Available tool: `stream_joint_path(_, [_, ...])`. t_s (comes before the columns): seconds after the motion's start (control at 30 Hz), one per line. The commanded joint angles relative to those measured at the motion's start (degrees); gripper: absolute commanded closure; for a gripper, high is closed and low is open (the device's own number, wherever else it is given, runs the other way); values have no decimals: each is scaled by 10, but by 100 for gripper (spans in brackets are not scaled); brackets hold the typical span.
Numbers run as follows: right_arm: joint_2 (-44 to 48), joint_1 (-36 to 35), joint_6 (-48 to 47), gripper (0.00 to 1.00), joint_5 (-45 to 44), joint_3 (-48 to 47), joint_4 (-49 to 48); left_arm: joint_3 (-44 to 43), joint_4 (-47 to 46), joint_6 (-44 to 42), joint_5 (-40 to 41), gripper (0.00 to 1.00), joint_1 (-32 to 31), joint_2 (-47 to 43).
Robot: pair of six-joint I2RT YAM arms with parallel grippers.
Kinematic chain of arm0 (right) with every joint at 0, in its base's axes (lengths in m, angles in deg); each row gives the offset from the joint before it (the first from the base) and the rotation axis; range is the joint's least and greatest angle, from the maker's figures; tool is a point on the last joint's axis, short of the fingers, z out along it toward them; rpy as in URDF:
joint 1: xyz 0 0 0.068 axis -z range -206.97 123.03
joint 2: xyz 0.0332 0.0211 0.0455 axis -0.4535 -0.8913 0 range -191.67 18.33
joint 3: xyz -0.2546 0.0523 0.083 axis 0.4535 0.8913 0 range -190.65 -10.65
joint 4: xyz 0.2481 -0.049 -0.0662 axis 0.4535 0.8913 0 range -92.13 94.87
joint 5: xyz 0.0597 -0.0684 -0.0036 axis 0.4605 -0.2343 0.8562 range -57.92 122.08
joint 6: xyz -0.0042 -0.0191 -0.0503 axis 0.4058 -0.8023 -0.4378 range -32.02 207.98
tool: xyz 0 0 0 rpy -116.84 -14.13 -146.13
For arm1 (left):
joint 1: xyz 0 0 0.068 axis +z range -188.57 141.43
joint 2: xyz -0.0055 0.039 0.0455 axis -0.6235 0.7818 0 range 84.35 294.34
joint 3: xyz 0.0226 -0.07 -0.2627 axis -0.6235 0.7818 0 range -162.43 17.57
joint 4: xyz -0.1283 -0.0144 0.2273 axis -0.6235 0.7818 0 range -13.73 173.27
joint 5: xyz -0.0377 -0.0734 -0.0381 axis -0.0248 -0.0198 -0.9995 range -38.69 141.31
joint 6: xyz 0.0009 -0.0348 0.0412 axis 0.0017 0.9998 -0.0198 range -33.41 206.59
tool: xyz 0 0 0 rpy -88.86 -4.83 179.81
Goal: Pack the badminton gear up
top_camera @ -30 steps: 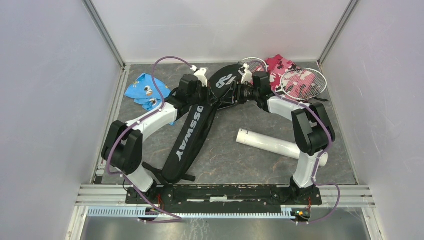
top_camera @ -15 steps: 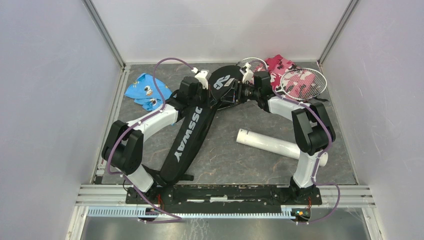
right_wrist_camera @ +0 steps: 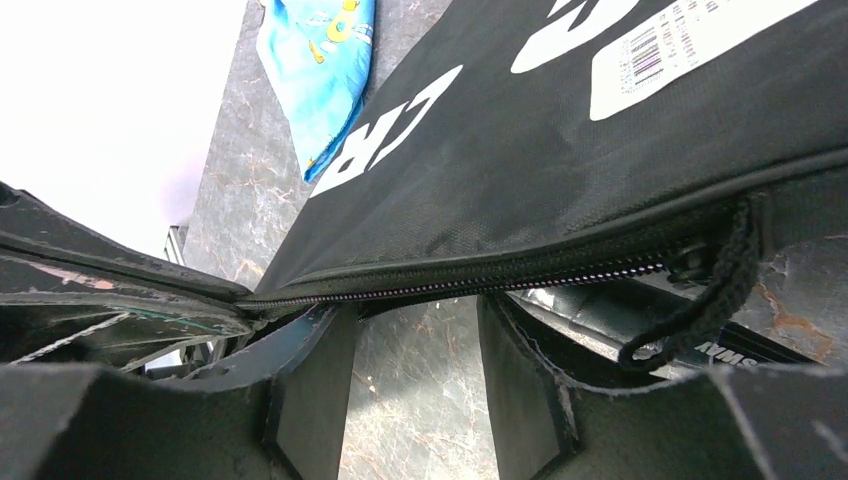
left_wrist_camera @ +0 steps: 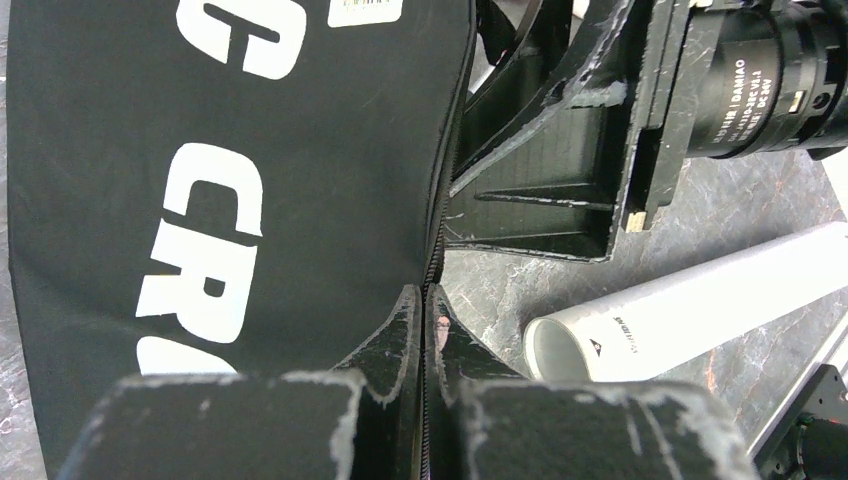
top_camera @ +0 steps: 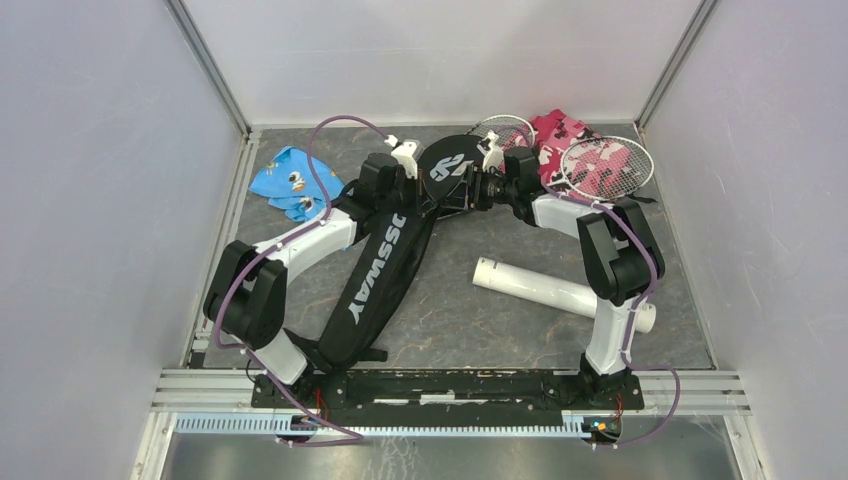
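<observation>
The long black racket bag (top_camera: 375,280) lies slantwise on the table, its top end (top_camera: 447,165) raised between both arms. My left gripper (left_wrist_camera: 424,300) is shut on the bag's (left_wrist_camera: 250,150) zip edge. My right gripper (right_wrist_camera: 420,310) faces it, jaws open, with the zip edge (right_wrist_camera: 480,275) running across its fingertips and the black pull cord (right_wrist_camera: 705,300) hanging by the right finger. Two silver rackets (top_camera: 605,165) lie at the back right, partly on pink cloth. The white tube (top_camera: 555,288) lies near the right arm, its open end (left_wrist_camera: 560,350) toward the middle of the table.
A pink camouflage cloth (top_camera: 560,130) lies under the rackets at the back right. A blue printed cloth (top_camera: 288,183) sits at the back left, also in the right wrist view (right_wrist_camera: 320,60). White walls close in the table on three sides.
The bag's top end is still raised and bunched between the grippers. The right gripper stayed nearly in place and its jaws narrowed a little. The left gripper stayed shut on the zip edge.
</observation>
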State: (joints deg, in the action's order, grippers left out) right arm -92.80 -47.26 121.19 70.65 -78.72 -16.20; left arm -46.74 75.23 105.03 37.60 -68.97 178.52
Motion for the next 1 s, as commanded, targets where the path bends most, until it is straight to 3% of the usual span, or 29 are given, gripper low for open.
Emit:
stream_joint_path(0.0, [-12, -8, 9, 48, 10, -15, -18, -1, -41, -8, -14, 98, -5, 4])
stream_joint_path(0.43, [-19, -13, 53, 49, 35, -4, -65, 6, -41, -33, 5, 98, -7, 10])
stream_joint_path(0.63, [-25, -18, 33, 53, 16, -10, -33, 4, -41, -26, 5, 98, -10, 7])
stream_joint_path(0.77, [-26, -17, 34, 64, 20, -11, -34, 9, -39, -38, 12, 98, -11, 3])
stream_joint_path(0.83, [-23, -16, 34, 77, 22, -11, -34, 14, -39, -52, 19, 98, -11, 0])
stream_joint_path(0.9, [-18, -14, 34, 97, 23, -13, -33, 19, -39, -73, 28, 98, -11, -3])
stream_joint_path(0.97, [-12, -12, 31, 100, 23, -13, -31, 23, -38, -94, 36, 98, -11, -3])
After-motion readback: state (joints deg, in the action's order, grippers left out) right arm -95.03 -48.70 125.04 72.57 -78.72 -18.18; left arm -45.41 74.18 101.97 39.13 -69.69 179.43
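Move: The zip edge of the black racket bag, just beside the left fingers that already pinch it, lies about 2 cm left of the right hand point, 1 cm back and 1 cm lower. From the left hand it is some 3 cm right, 2 cm ahead, at nearly the same height. From the right hand, the nearer-standing racket head is about 14 cm ahead and 11 cm right; the white tube's middle is some 22 cm back and 25 cm right. Both lie roughly 10 cm lower. The right fingers, half open at first, shut almost fully on the bag's zip edge close beside the left fingertips, pinching it. Before that the right hand dips, comes back up and eases left towards the left hand, some 2 cm overall, drawing slightly back and sinking again as it shuts. The left hand keeps its pinch on the edge and sinks about 1.5 cm. ##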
